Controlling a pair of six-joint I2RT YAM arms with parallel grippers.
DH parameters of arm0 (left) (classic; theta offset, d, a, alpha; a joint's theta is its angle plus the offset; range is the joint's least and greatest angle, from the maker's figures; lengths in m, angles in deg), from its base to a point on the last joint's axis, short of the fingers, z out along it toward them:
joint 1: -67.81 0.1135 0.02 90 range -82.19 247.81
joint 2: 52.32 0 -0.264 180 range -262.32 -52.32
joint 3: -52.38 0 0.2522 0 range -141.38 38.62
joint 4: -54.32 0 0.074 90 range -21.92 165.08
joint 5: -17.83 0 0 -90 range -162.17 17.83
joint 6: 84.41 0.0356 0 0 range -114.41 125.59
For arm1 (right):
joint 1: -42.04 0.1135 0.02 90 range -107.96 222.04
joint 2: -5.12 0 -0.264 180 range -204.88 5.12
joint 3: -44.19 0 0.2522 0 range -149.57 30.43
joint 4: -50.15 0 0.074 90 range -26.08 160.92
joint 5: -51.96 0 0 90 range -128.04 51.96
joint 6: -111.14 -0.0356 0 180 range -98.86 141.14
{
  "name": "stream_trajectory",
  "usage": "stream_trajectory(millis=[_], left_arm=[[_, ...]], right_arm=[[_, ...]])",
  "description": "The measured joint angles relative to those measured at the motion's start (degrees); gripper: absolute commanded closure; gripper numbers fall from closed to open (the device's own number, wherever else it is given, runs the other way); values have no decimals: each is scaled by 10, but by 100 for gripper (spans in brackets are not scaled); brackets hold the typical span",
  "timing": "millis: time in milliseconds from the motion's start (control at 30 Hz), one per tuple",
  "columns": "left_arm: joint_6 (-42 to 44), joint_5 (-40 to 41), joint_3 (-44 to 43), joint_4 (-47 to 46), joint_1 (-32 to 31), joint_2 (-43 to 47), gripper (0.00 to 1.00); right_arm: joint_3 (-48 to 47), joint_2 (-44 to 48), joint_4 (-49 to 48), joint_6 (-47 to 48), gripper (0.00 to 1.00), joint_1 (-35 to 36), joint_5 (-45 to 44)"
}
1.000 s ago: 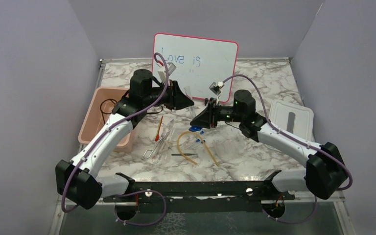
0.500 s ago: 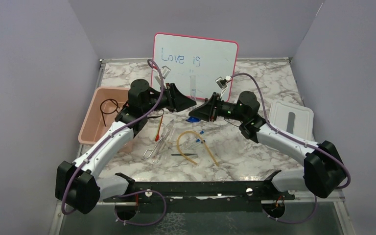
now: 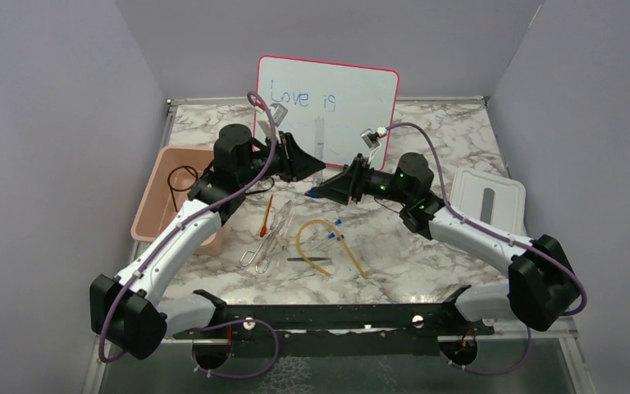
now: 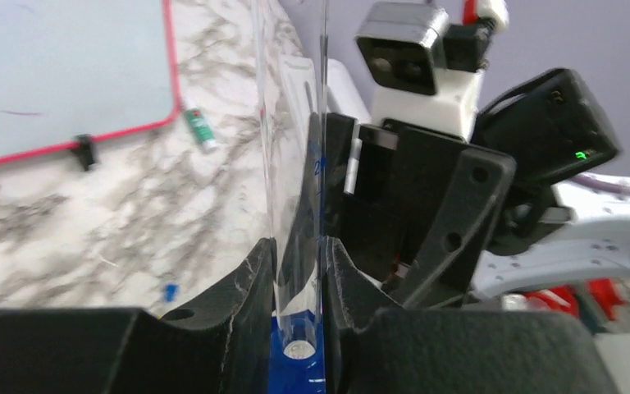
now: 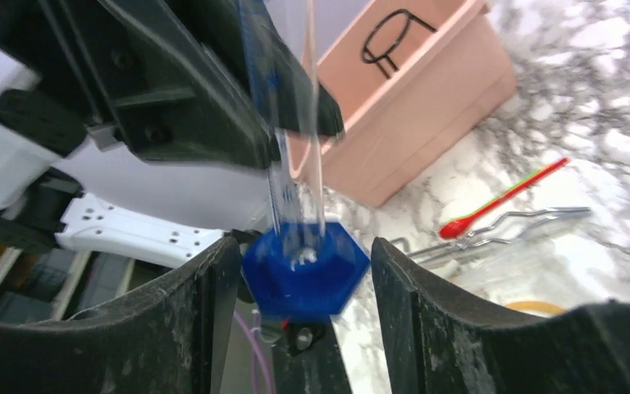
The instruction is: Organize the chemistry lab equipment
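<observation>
A clear measuring tube point(image 3: 320, 141) on a blue hexagonal foot point(image 3: 312, 192) stands upright in the air in front of the whiteboard. My left gripper point(image 3: 310, 169) is shut on its glass stem point(image 4: 297, 205), just above the foot point(image 4: 295, 365). My right gripper point(image 3: 320, 194) is open around the foot point(image 5: 305, 275), with a gap on each side. On the table lie a red-tipped spatula point(image 3: 267, 215), metal tongs point(image 3: 262, 245), a tan rubber tube point(image 3: 320, 238), a thin dark rod point(image 3: 309, 260) and small blue-capped vials point(image 3: 334, 235). A black wire tripod point(image 3: 182, 178) lies in the pink bin.
The pink bin point(image 3: 157, 217) stands at the left and its white lid point(image 3: 488, 197) lies at the right. A pink-framed whiteboard point(image 3: 353, 90) leans at the back, with a small green piece point(image 4: 199, 129) by its lower edge.
The tube came up a little higher between the arms. My left gripper has closed on its stem and my right gripper has opened off the blue foot.
</observation>
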Motion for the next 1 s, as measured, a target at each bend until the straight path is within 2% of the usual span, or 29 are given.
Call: stream_trajectory(millis=[167,300,433,500,667,1000], left_arm=[[108,119,-104,165,3,0,84],[186,274,-175,306,21,0,84],[227,381,-186,423,58,-5,84],[243,418,-180,470,98,-21,84],[267,472,-158,533,172,-74,84],[325,523,-165,570,176,-139,85]], right_arm=[[-2,50,92,50,35,0,-75],[-2,108,166,96,35,0,-143],[7,149,203,125,35,0,-170],[19,162,210,131,35,0,-175],[51,168,230,134,35,0,-175],[61,176,260,138,35,0,-170]])
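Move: The left hand already grips the upright glass cylinder above its blue base; the pink bin for it lies about 38 cm to this hand's left, 8 cm ahead and 26 cm below. Near the way, some 30 cm below the hand, are the coloured spoons, 13 cm left and level with it, and the metal tongs, 14 cm left and 7 cm back. From the opened right hand, the bin is roughly 38 cm left, 11 cm ahead, 22 cm below. Left hand swings the gripped cylinder some 27 cm left, 15 down, over the bin; right hand withdraws rightward. ##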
